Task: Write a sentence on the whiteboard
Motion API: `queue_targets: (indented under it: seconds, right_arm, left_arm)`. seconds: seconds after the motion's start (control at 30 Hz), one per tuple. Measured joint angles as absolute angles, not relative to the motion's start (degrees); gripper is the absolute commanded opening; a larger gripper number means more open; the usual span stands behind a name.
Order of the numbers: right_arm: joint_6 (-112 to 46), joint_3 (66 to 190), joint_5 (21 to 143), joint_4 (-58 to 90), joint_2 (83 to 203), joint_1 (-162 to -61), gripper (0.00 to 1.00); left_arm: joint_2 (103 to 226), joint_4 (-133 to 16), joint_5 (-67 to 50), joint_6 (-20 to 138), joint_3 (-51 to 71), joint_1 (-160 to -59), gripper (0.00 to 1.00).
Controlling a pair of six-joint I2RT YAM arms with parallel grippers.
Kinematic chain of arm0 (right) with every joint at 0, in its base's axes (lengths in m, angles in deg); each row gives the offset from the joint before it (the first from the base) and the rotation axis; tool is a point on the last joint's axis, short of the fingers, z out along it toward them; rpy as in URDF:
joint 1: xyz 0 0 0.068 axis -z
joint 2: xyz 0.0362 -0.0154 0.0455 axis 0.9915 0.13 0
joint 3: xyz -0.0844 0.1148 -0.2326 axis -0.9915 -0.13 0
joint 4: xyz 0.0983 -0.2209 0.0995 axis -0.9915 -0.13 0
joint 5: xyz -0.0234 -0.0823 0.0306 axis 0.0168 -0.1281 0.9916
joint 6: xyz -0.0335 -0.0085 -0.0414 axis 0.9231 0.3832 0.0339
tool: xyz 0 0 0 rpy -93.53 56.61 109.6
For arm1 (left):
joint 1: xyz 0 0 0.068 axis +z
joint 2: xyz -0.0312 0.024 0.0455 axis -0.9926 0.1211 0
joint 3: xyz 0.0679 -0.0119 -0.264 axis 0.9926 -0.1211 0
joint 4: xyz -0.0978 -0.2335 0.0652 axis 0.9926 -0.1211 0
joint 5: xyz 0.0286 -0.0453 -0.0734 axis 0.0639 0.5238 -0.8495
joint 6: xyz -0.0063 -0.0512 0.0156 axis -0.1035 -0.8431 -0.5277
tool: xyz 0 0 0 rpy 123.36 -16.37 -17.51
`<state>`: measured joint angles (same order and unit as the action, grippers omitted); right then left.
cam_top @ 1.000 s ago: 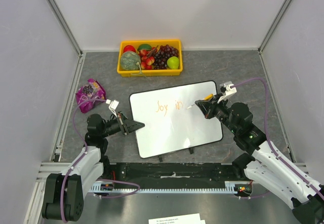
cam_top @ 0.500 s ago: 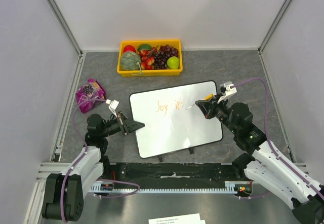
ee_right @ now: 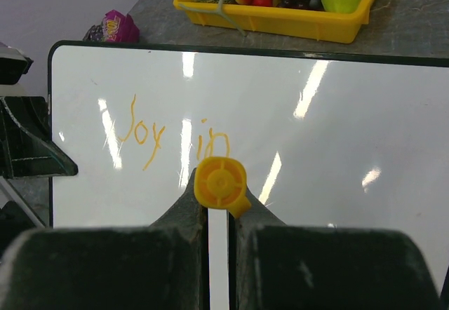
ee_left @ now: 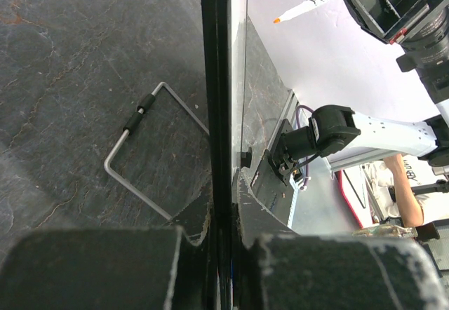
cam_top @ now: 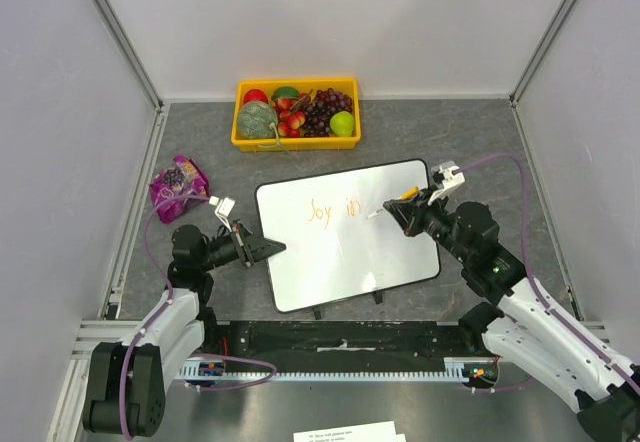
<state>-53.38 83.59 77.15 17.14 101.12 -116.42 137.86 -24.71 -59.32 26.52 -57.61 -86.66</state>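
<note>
The whiteboard (cam_top: 350,252) lies tilted on the table, its black left edge (ee_left: 216,78) clamped between the jaws of my left gripper (cam_top: 268,248). Orange lettering reading "Joy in" (cam_top: 333,209) runs across its upper part and shows clearly in the right wrist view (ee_right: 175,135). My right gripper (cam_top: 405,205) is shut on a white marker with a yellow end cap (ee_right: 220,184). The marker's orange tip (ee_left: 277,20) points at the board just right of "in"; I cannot tell whether it touches.
A yellow tray (cam_top: 296,143) of fruit stands behind the board. A purple snack bag (cam_top: 177,185) lies at the left. A wire stand (ee_left: 137,159) rests on the grey table under the board's left edge. Enclosure walls close in on both sides.
My right gripper has shifted slightly left with the marker. The lettering still reads "Joy in". The left arm has not moved.
</note>
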Motion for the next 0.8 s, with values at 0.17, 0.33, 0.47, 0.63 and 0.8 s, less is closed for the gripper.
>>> queue_targets:
  seconds: [0.17,0.33,0.47,0.63,0.8]
  right_arm:
    - [-53.60,84.31,79.38,17.78,103.70,-117.32,0.00]
    - [-53.66,85.62,77.94,18.63,106.41,-123.44,0.00]
    - [-53.86,87.28,75.95,20.84,108.71,-129.43,0.00]
    - [-55.13,87.39,72.10,24.68,111.97,-135.35,0.00]
    - [-55.61,87.39,67.19,27.26,114.96,-142.13,0.00]
  left_arm:
    - [137.86,-24.71,-59.32,26.52,-57.61,-86.66,0.02]
    - [137.86,-24.71,-59.32,26.52,-57.61,-86.66,0.02]
    - [137.93,-24.67,-59.32,26.50,-57.61,-86.66,0.02]
    - [137.93,-24.65,-59.32,26.52,-57.61,-86.66,0.02]
    - [137.93,-24.65,-59.32,26.52,-57.63,-86.66,0.02]
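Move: The blank part of the whiteboard just under "Joy" is roughly 20 cm to the right hand's left, 5 cm back and 11 cm below. "Joy" is some 19 cm left, 4 cm ahead and 7 cm below; "in" is about 11 cm left, 5 cm ahead and 7 cm below. From the left hand, the blank part is some 9 cm right, level ahead and in height. The right hand carries the marker about 11 cm left and 6 cm back, turning counter-clockwise, towards the blank below "Joy". ##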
